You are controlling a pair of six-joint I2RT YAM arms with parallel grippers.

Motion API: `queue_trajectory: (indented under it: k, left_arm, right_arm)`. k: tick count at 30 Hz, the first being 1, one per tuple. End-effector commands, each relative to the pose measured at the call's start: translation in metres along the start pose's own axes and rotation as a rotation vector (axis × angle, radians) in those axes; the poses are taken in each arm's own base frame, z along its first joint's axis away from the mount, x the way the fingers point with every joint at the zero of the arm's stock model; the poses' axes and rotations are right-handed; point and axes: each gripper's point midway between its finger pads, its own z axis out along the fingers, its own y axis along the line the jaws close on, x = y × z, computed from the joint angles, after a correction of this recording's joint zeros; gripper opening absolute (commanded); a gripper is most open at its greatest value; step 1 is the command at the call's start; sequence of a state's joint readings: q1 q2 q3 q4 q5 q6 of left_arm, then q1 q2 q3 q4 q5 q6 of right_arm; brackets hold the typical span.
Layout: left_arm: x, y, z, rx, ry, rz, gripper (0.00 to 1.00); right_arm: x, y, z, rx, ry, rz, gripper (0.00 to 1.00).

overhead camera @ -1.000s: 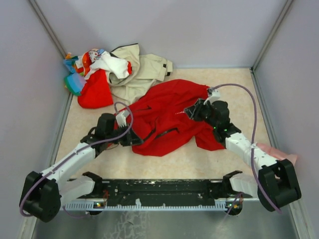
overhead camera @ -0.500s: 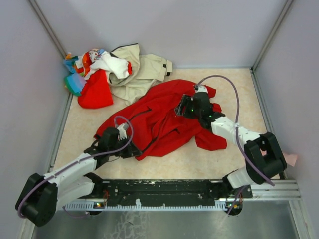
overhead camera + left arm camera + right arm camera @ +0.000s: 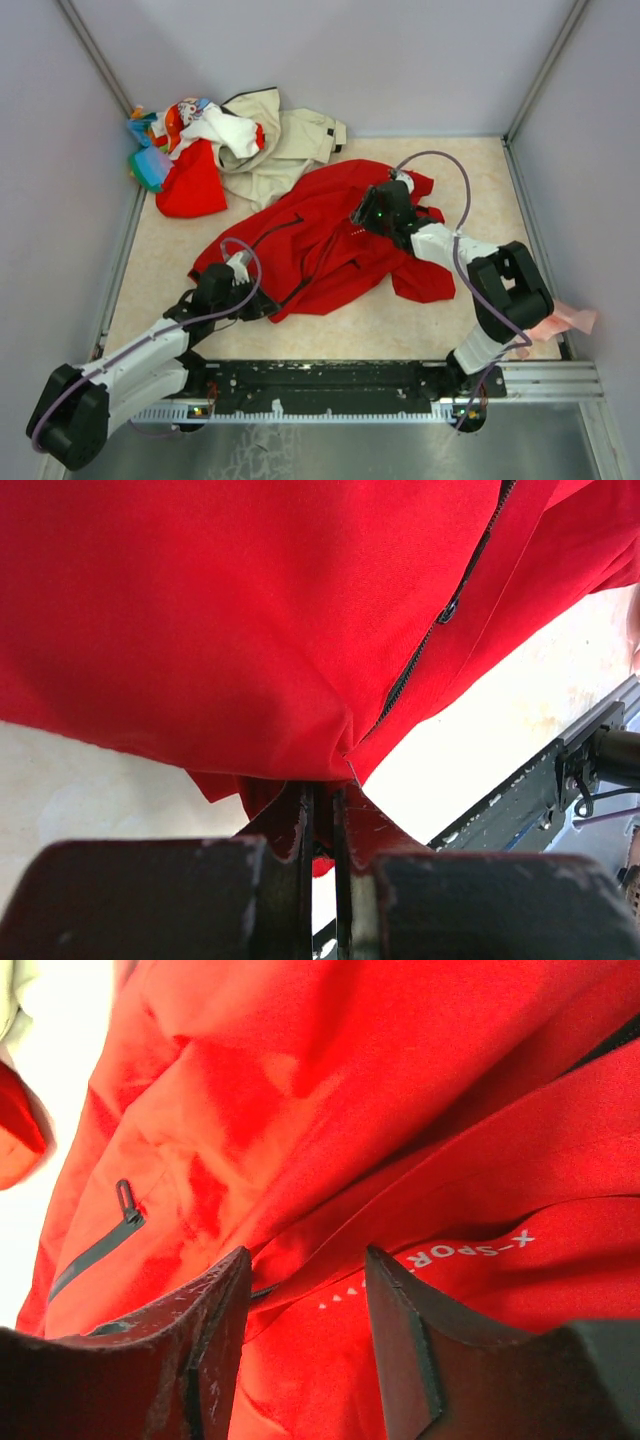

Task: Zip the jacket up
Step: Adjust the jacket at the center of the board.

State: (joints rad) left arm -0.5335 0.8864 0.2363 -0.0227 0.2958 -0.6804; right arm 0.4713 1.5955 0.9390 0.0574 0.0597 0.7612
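Note:
The red jacket (image 3: 320,235) lies crumpled in the middle of the table, its black front zipper (image 3: 440,620) open and running diagonally. My left gripper (image 3: 262,305) is at the jacket's near-left hem and is shut on a fold of the red fabric (image 3: 325,792). My right gripper (image 3: 365,220) hovers over the upper chest with its fingers (image 3: 235,1280) partly open and nothing between them; its midpoint (image 3: 308,1282) is just above the cloth beside the white logo lettering (image 3: 470,1252). A slanted black pocket zip (image 3: 100,1245) shows to the left.
A pile of clothes sits in the back left corner: a beige jacket (image 3: 285,140), a smaller red garment (image 3: 190,190) and colourful pieces (image 3: 165,125). A pink item (image 3: 568,318) lies at the right wall. The black base rail (image 3: 330,380) runs along the near edge.
My right gripper has opened and shifted a little left over the jacket's chest, its arm folding in. My left gripper has drawn the hem toward the near edge, stretching the jacket.

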Motion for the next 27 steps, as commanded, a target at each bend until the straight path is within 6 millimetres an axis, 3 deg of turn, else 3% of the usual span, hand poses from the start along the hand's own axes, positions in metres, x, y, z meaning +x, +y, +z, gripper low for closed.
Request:
queue_trajectory:
  k: [1,6,12,16,18,22,25,27]
  left_arm:
    - [-0.002,0.009,-0.002,-0.032,-0.047,-0.014,0.06]
    - [-0.022,-0.001,-0.006,-0.018,-0.121,-0.028,0.05]
    - [-0.079,-0.045,-0.02,0.075,-0.229,0.017,0.03]
    - [-0.132,-0.088,-0.038,0.131,-0.314,0.1,0.01]
    - [-0.155,-0.107,-0.051,0.145,-0.364,0.15,0.01]
    - [-0.177,-0.129,-0.076,0.156,-0.42,0.246,0.01]
    - [-0.165,-0.123,-0.075,0.144,-0.376,0.256,0.01]
    - [-0.146,-0.112,-0.066,0.148,-0.323,0.224,0.0]
  right_arm:
    - [-0.032,0.007,0.008,-0.017,-0.084,0.069,0.41]
    - [-0.062,0.004,-0.004,-0.028,-0.147,0.07,0.0]
    - [-0.13,0.012,-0.048,-0.115,-0.284,0.036,0.0]
    - [-0.172,0.034,-0.097,-0.207,-0.406,-0.014,0.0]
    - [-0.183,0.043,-0.12,-0.249,-0.451,-0.045,0.0]
    - [-0.174,0.057,-0.159,-0.371,-0.497,-0.114,0.0]
    - [-0.15,0.045,-0.173,-0.389,-0.5,-0.118,0.0]
    - [-0.123,0.022,-0.171,-0.359,-0.482,-0.096,0.0]
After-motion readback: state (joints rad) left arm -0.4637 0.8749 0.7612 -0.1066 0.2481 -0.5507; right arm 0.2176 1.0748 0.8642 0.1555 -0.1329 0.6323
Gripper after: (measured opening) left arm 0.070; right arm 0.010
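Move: My left hand already pinches the jacket's near-left end; the board's centre is about 12 cm ahead and 13 cm to the right, with the front zipper strip 4 cm ahead and 5 cm right. My open right hand hovers over a front fold about 1 cm ahead and 2 cm below. From it the white logo lies some 4 cm right and 1 cm back, and the pocket zipper pull 12 cm left, level with it, both a few centimetres below. I shut my right fingers on the fold beside the logo with a small dip forward and right, then hoist it about 20 cm, swinging some 9 cm right and drawing back near the top. My left hand keeps its pinch and, starting slowly, lifts its end about 21 cm while carrying it some 9 cm forward; both hands tip their fingers upward by roughly 30 degrees. ##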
